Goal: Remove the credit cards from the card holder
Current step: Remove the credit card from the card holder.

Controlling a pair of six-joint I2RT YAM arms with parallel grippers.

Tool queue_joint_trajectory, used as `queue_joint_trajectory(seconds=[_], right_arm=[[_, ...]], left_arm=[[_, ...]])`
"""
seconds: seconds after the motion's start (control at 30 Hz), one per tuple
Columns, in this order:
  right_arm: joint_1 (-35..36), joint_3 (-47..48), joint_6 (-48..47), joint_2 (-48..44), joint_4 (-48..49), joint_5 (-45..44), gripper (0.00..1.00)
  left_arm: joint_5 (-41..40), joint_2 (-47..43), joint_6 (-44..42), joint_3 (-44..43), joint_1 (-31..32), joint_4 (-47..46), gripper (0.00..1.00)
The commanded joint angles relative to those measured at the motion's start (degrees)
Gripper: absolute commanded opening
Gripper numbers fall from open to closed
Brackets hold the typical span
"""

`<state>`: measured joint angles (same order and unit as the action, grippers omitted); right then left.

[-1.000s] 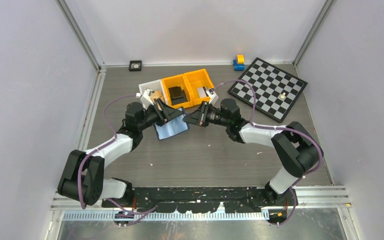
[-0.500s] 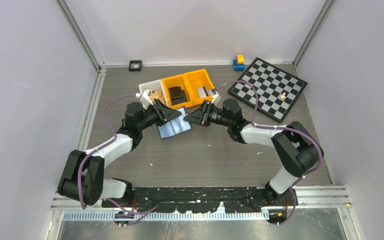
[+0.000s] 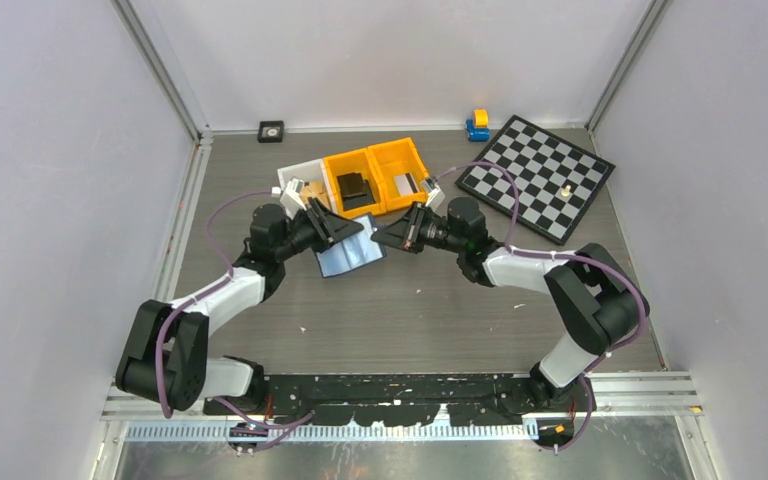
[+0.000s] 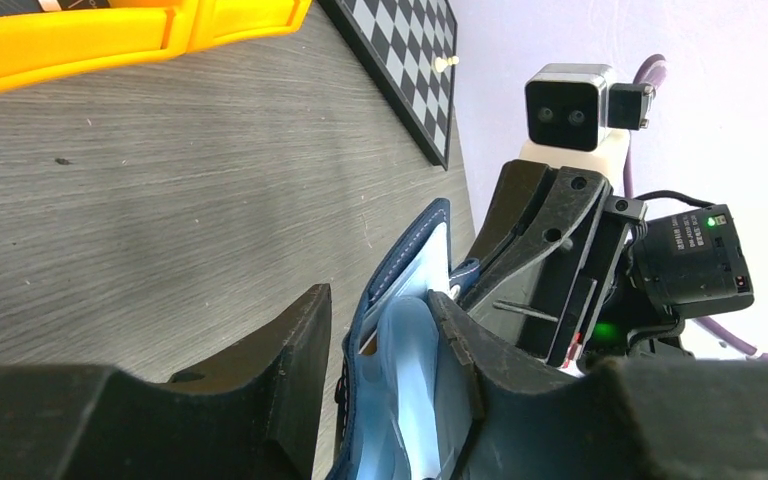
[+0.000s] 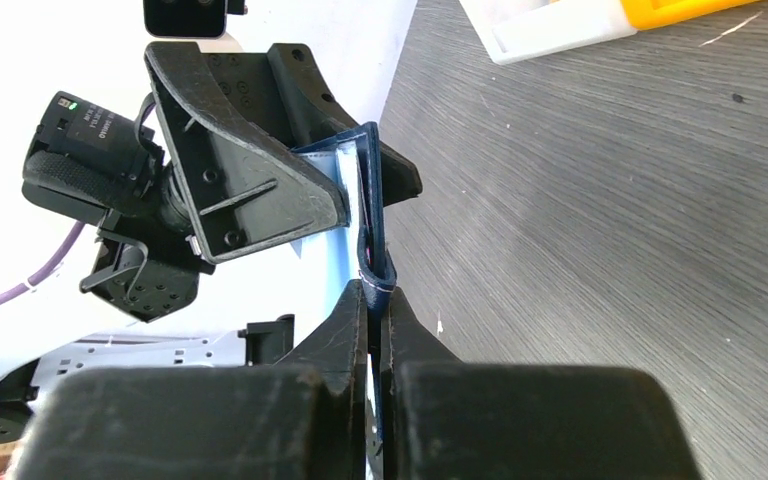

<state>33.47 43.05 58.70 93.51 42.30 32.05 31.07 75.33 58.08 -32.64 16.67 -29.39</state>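
The navy card holder (image 3: 351,254) hangs open between my two grippers just in front of the bins, its light blue-grey inside facing up. My left gripper (image 3: 343,232) is partly open around one half of it. In the left wrist view the holder (image 4: 407,262) sits between the fingers against the right one, and a thin tan card edge (image 4: 369,345) shows in a pocket. My right gripper (image 3: 384,237) is shut on the holder's navy edge (image 5: 371,215), pinched flat between its fingertips (image 5: 355,312). The dark grey card is hidden.
Two orange bins (image 3: 400,160) and a white bin (image 3: 305,172) stand right behind the grippers; one orange bin holds a black block (image 3: 352,188). A chessboard (image 3: 538,178) lies at the back right, with a blue-yellow toy (image 3: 477,124) beside it. A small black square (image 3: 271,130) sits at the back wall.
The right gripper and the holder have shifted slightly to the right. Both grippers have closed further.
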Motion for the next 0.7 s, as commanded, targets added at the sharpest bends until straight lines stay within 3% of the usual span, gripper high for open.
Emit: queue_joint_trajectory(seconds=[0.0, 0.23, 0.47, 0.67], right_arm=[[-1.46, 0.07, -4.19, -5.54, -3.87, -3.78, 0.00], [-1.62, 0.09, -11.54, -13.60, -15.13, -10.78, 0.00], [-1.62, 0.90, -15.19, -16.30, -20.43, -13.77, 0.00], [-1.59, 0.62, -15.73, -17.67, -21.90, -15.85, 0.01]], left_arm=[[-0.28, -1.60, -2.15, -1.20, -0.67, 2.17, 0.37], [-5.46, -2.64, -9.23, -5.38, -0.69, 16.69, 0.55], [-4.07, -3.56, -8.72, -4.21, -0.63, 13.48, 0.87], [-5.38, -2.48, -8.96, -5.07, -0.67, 16.34, 0.83]])
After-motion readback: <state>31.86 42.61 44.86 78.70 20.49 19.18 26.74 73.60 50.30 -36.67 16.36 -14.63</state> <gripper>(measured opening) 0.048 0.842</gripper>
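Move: The card holder is between both grippers, its middle roughly 4 cm back from the left gripper and some 3 cm below it; from the right gripper, already shut on its strap edge, it is about 2 cm back, 4 cm to the left and 3 cm below. From the right gripper, the left yellow bin is some 12 cm ahead and 4 cm left, the right yellow bin 14 cm ahead and 5 cm right, both about 13 cm below. Open the left gripper wide to let go of the card holder, easing it about 2 cm left and down while its fingertips dip a little. Keep the right gripper shut on the strap edge and draw the holder about 5 cm to the right, away from the left fingers, turning some 10 degrees clockwise and dipping the fingertips. ##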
